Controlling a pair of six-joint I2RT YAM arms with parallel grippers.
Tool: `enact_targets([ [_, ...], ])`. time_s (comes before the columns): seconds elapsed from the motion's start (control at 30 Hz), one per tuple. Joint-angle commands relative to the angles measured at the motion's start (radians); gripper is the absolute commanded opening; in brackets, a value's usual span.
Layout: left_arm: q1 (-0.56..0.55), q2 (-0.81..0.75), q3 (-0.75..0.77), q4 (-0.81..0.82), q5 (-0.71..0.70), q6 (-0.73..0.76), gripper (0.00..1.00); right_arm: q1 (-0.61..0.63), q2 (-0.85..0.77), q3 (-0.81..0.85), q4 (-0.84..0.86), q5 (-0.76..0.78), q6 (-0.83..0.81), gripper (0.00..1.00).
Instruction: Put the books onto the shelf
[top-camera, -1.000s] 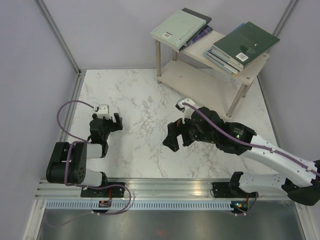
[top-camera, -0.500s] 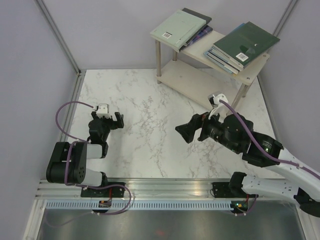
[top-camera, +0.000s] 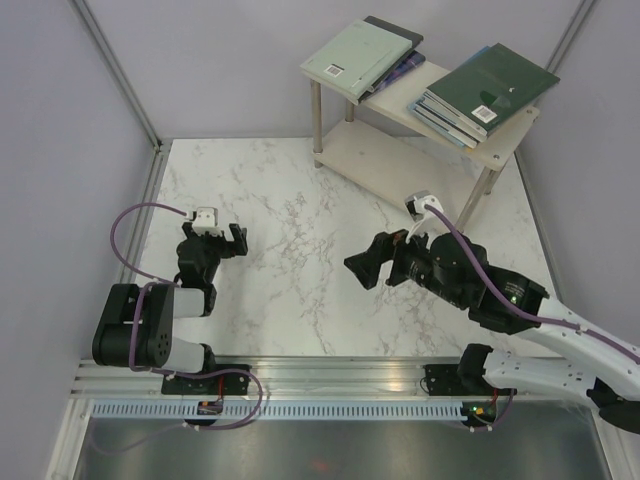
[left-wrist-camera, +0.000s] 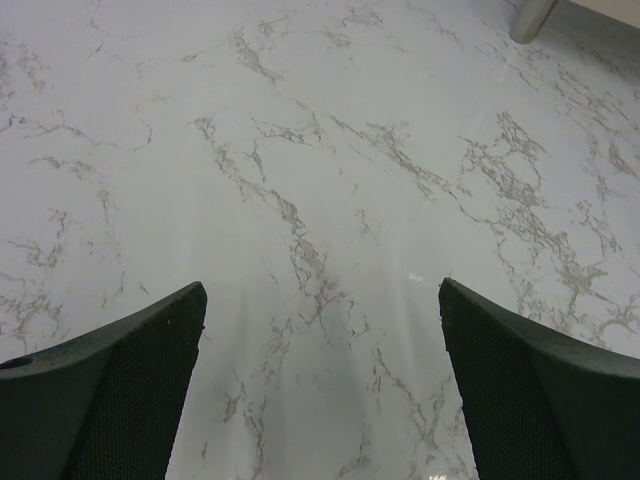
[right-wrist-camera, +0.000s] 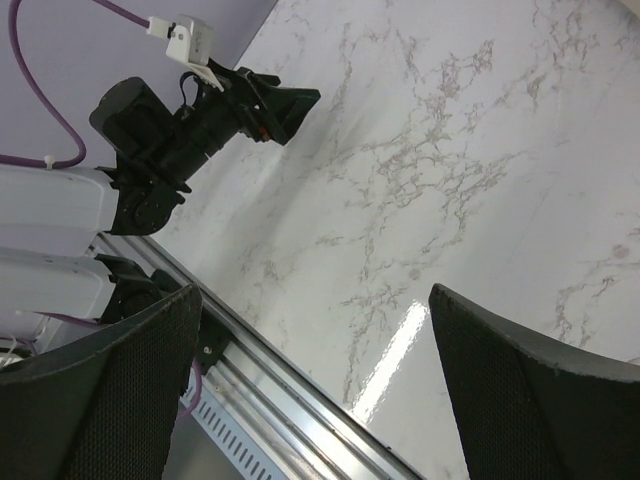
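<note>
The books lie in two stacks on the top board of the shelf (top-camera: 392, 100): one stack with a pale mint cover (top-camera: 356, 55) on top, the other with a dark green cover (top-camera: 492, 82) on top. The shelf's lower board (top-camera: 400, 165) is bare. My left gripper (top-camera: 214, 240) (left-wrist-camera: 320, 290) hangs open over the marble at the left, nothing between its fingers. Open as well, my right gripper (top-camera: 375, 258) (right-wrist-camera: 312, 292) points left above the table, in front of the shelf and apart from it.
A metal shelf leg (left-wrist-camera: 535, 15) shows at the top right of the left wrist view. The left arm (right-wrist-camera: 190, 120) and the table's near aluminium rail (right-wrist-camera: 290, 400) appear in the right wrist view. Grey walls enclose the marble table (top-camera: 290, 200).
The right gripper swung from the table's middle toward the right, nearer the shelf, then edged back left a little. The left gripper has risen slightly and opened a little wider.
</note>
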Motion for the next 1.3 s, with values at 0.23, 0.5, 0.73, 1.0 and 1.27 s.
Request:
enact_targets([
  [0.23,0.002,0.003,-0.005,0.073,-0.001,0.055,1.00,0.007,0.014,0.003,0.080,-0.039,-0.053,0.98],
  [0.5,0.002,0.003,-0.005,0.073,-0.001,0.055,1.00,0.005,0.063,0.054,0.109,-0.008,-0.208,0.98],
  [0.73,0.002,0.003,-0.005,0.073,-0.001,0.055,1.00,0.005,0.075,-0.029,0.102,0.143,-0.199,0.98],
  [1.0,0.002,0.004,-0.005,0.073,-0.001,0.055,1.00,-0.001,0.025,-0.268,0.163,0.470,-0.268,0.98],
  [1.27,0.002,0.003,-0.005,0.073,-0.001,0.055,1.00,-0.363,0.114,-0.426,0.385,0.151,-0.387,0.98],
])
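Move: I aim for no book now; the foot of the shelf's near right leg marks my way, about 24 cm ahead of my empty right hand, 21 cm to its right and 31 cm below. The dark green book topping the right pile is some 40 cm ahead, 25 cm right and slightly above; the pale green one is about 50 cm ahead and 4 cm left, as high. From my left hand that leg foot lies roughly 5 cm ahead, 57 cm right and 8 cm below. With nothing in my open right hand, I first hover almost in place, then drop about 15 cm towards the bare marble before the shelf, swinging some 10 cm right and 10 cm forward, nearer the near right leg. Meanwhile I turn the hand clockwise to face the shelf and roll its left side down roughly 30 degrees, fingers still wide and touching nothing. ##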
